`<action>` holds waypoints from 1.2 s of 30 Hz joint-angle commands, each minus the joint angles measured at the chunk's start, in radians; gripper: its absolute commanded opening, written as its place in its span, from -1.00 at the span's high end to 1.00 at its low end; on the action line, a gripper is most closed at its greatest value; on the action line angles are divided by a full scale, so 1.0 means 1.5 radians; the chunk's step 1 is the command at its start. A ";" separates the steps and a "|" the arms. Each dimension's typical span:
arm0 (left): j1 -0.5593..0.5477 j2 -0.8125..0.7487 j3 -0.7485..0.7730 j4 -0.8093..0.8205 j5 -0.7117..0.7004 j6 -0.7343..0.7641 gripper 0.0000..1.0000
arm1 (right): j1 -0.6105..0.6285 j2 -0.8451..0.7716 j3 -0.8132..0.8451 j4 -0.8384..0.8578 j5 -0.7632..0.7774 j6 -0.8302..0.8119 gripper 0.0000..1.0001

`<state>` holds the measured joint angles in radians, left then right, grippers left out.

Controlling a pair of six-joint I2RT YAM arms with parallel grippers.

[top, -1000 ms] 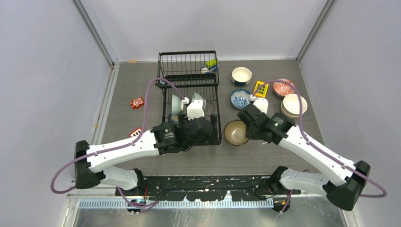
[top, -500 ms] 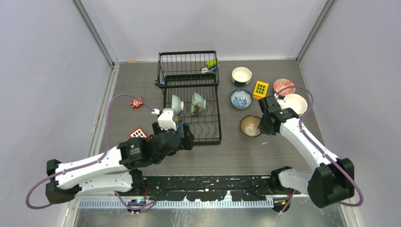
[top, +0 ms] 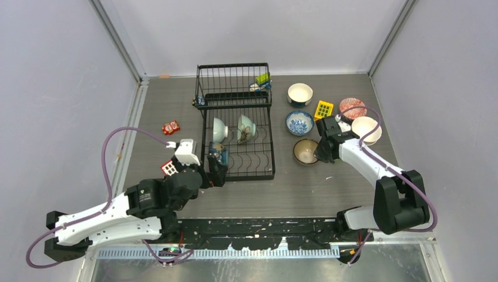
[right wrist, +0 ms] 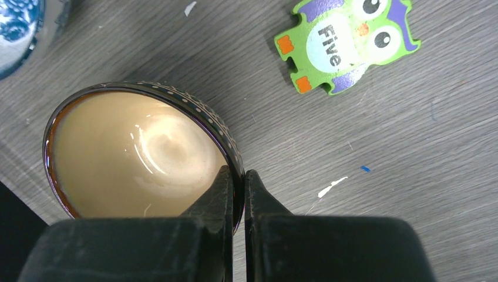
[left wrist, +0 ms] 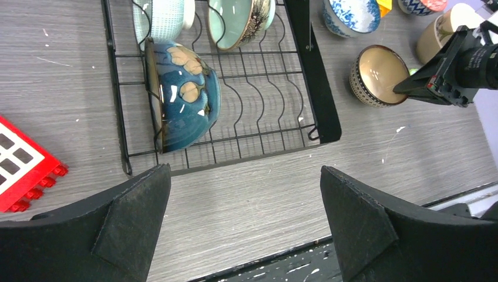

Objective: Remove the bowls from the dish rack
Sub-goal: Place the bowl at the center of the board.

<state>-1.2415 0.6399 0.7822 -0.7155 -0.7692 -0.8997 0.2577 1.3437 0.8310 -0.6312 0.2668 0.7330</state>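
Note:
The black wire dish rack (top: 265, 165) stands mid-table. In it a blue flowered bowl (left wrist: 185, 100) stands on edge, with a pale ribbed bowl (left wrist: 164, 17) and a teal bowl (left wrist: 238, 20) behind it. My left gripper (left wrist: 242, 170) hangs open and empty over the table, just in front of the rack's near edge (left wrist: 317, 88). My right gripper (right wrist: 238, 173) is shut on the rim of a brown bowl (right wrist: 135, 155) with a cream inside. That bowl (top: 306, 151) is low at the table, right of the rack.
Right of the rack are a white bowl (top: 300, 93), a blue-and-white bowl (top: 299, 122), a red-patterned bowl (top: 352, 107) and a cream bowl (top: 366, 129). A yellow block (top: 323, 110), red blocks (top: 170, 127) and a green owl piece (right wrist: 346, 41) lie about.
My left arm has drawn back from the rack toward the near left, still open. My right arm has carried the brown bowl right and away from me, then slightly back left.

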 commanded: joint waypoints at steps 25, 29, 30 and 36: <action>0.000 0.034 0.014 -0.008 -0.045 0.010 -0.99 | -0.004 -0.001 -0.028 0.070 -0.027 0.027 0.32; 0.000 0.040 0.009 -0.014 -0.055 0.014 -0.99 | -0.005 -0.024 -0.013 0.048 -0.029 0.021 -0.15; -0.001 0.045 0.010 -0.022 -0.056 0.013 -0.98 | -0.004 -0.032 -0.007 0.037 -0.026 0.019 -0.24; 0.003 0.085 0.037 -0.078 -0.065 0.016 -0.99 | -0.001 -0.153 0.045 -0.048 -0.018 -0.004 -0.44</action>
<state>-1.2411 0.7403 0.7849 -0.7815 -0.8150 -0.8825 0.2550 1.2606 0.8017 -0.6189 0.2188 0.7586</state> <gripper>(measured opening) 0.993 0.706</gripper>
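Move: The brown bowl hangs by its right rim in the right fingers, its middle about 5 cm left and 1 cm ahead of the hand; its landing spot lies about 6 cm left, 1 cm ahead and 5 cm below. The blue-and-white bowl is some 12 cm ahead and 7 cm left, the yellow brick about 17 cm ahead and 2 cm right, the green toy roughly 1 cm ahead and 7 cm right. From the left hand the brown bowl is about 33 cm right, 7 cm ahead and 18 cm lower. The brown bowl, still pinched by its right rim, is eased down and left about 1 cm each by the right hand, which then holds nearly still while its fingers open wide and let go of the rim. The hand then starts up, roughly 2.5 cm, and slightly back. The empty left hand, open throughout, sinks about 2.5 cm, its left side rolling up 10 degrees. ##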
